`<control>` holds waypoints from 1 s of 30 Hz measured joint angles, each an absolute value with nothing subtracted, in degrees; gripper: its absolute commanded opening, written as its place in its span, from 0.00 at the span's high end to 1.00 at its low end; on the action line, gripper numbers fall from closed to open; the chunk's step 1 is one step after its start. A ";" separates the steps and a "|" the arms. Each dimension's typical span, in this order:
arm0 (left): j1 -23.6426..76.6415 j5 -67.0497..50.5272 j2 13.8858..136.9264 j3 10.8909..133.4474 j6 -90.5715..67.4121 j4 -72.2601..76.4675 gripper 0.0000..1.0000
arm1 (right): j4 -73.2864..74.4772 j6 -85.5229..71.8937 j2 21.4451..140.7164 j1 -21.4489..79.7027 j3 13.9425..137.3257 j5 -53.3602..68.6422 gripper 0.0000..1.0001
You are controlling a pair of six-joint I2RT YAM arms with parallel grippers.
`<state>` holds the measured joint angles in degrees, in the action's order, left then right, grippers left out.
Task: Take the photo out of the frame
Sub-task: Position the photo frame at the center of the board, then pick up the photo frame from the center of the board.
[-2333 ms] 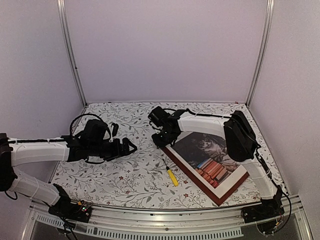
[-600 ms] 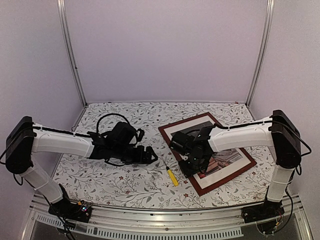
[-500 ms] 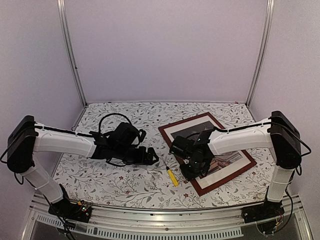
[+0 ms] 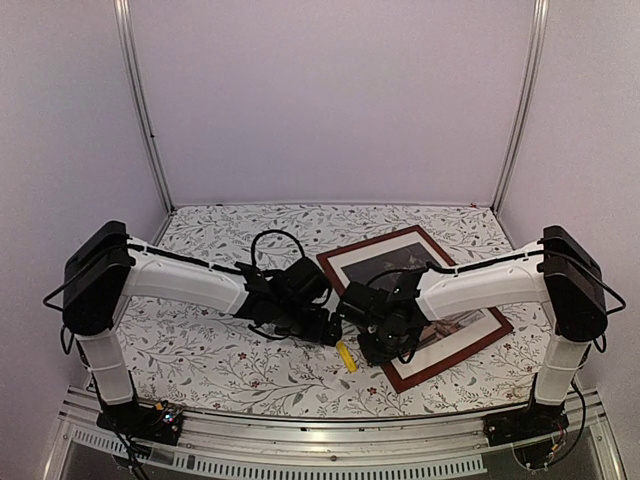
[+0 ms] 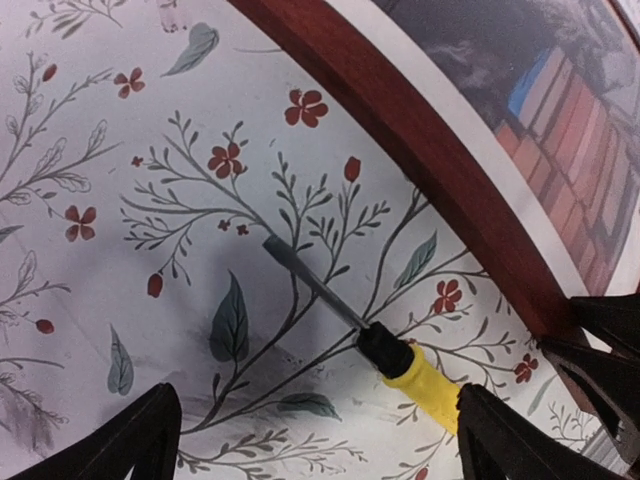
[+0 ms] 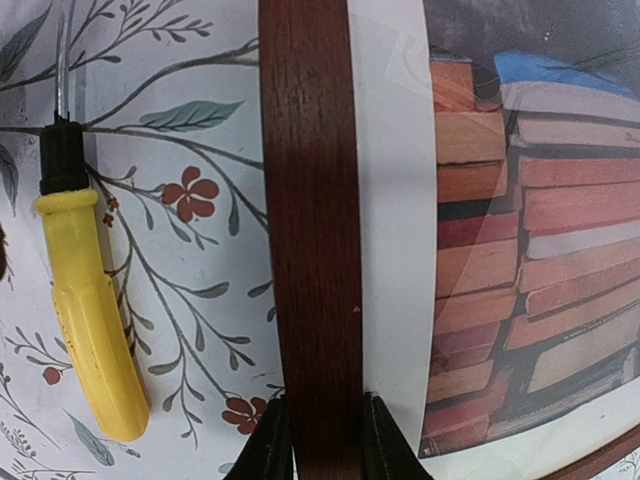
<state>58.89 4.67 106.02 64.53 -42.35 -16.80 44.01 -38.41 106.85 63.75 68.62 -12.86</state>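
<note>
The dark reddish-brown frame (image 4: 455, 358) lies flat on the floral table, right of centre, with the cat-and-books photo (image 4: 465, 322) inside it behind glass. My right gripper (image 4: 372, 345) is down on the frame's near-left bar. In the right wrist view its jaws pinch that bar (image 6: 310, 200) from both sides, the gripper (image 6: 320, 430) shut on it beside the photo's white border (image 6: 530, 220). My left gripper (image 4: 335, 330) hovers just left of it, open, its fingers (image 5: 315, 440) over the screwdriver's handle. The frame (image 5: 420, 140) and photo (image 5: 560, 90) run across that view's top right.
A yellow-handled screwdriver (image 4: 346, 356) lies on the cloth right beside the frame's bar (image 6: 90, 310), under my left gripper (image 5: 425, 383). The two grippers are almost touching. Enclosure walls and metal posts (image 4: 140, 110) stand at the back and sides.
My left arm has swung right until its gripper hangs over the screwdriver. My right gripper has moved and now grips the frame's bar. The frame lies turned compared with the earliest view.
</note>
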 measured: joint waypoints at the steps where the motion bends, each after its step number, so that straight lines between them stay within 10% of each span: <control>1: 59.40 5.43 106.98 65.69 -41.98 -17.78 0.02 | 43.97 -38.70 106.85 63.83 68.62 -12.91 0.85; 30: 61.93 13.96 107.44 63.99 -43.03 -26.94 0.07 | 46.50 -41.47 107.02 64.38 72.31 -12.73 0.87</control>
<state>61.93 13.96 107.44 63.99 -43.03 -26.94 46.50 -41.47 107.02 64.38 72.31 -12.73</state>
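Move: The screwdriver lies flat just to the left hand's right, its middle some 3 cm to the right, level fore and aft, and about 3 cm below; its yellow handle points back and right. The photo frame's middle is roughly 12 cm ahead and 19 cm right of that hand. The right hand already grips the frame's left rail near the near corner; the board's centre lies about 20 cm ahead and 10 cm left, the screwdriver 4 cm ahead and 8 cm left. With the inside of its right-hand finger against the yellow handle, the wide-open left hand pushes the screwdriver along the board: it first sinks about 3 cm, edging right and rolling some 15 degrees, then sweeps about 5 cm left and finally curls back. The right hand keeps its pinch on the frame's rail, nearly still at first, then rises about 1.5 cm and eases slightly left. ##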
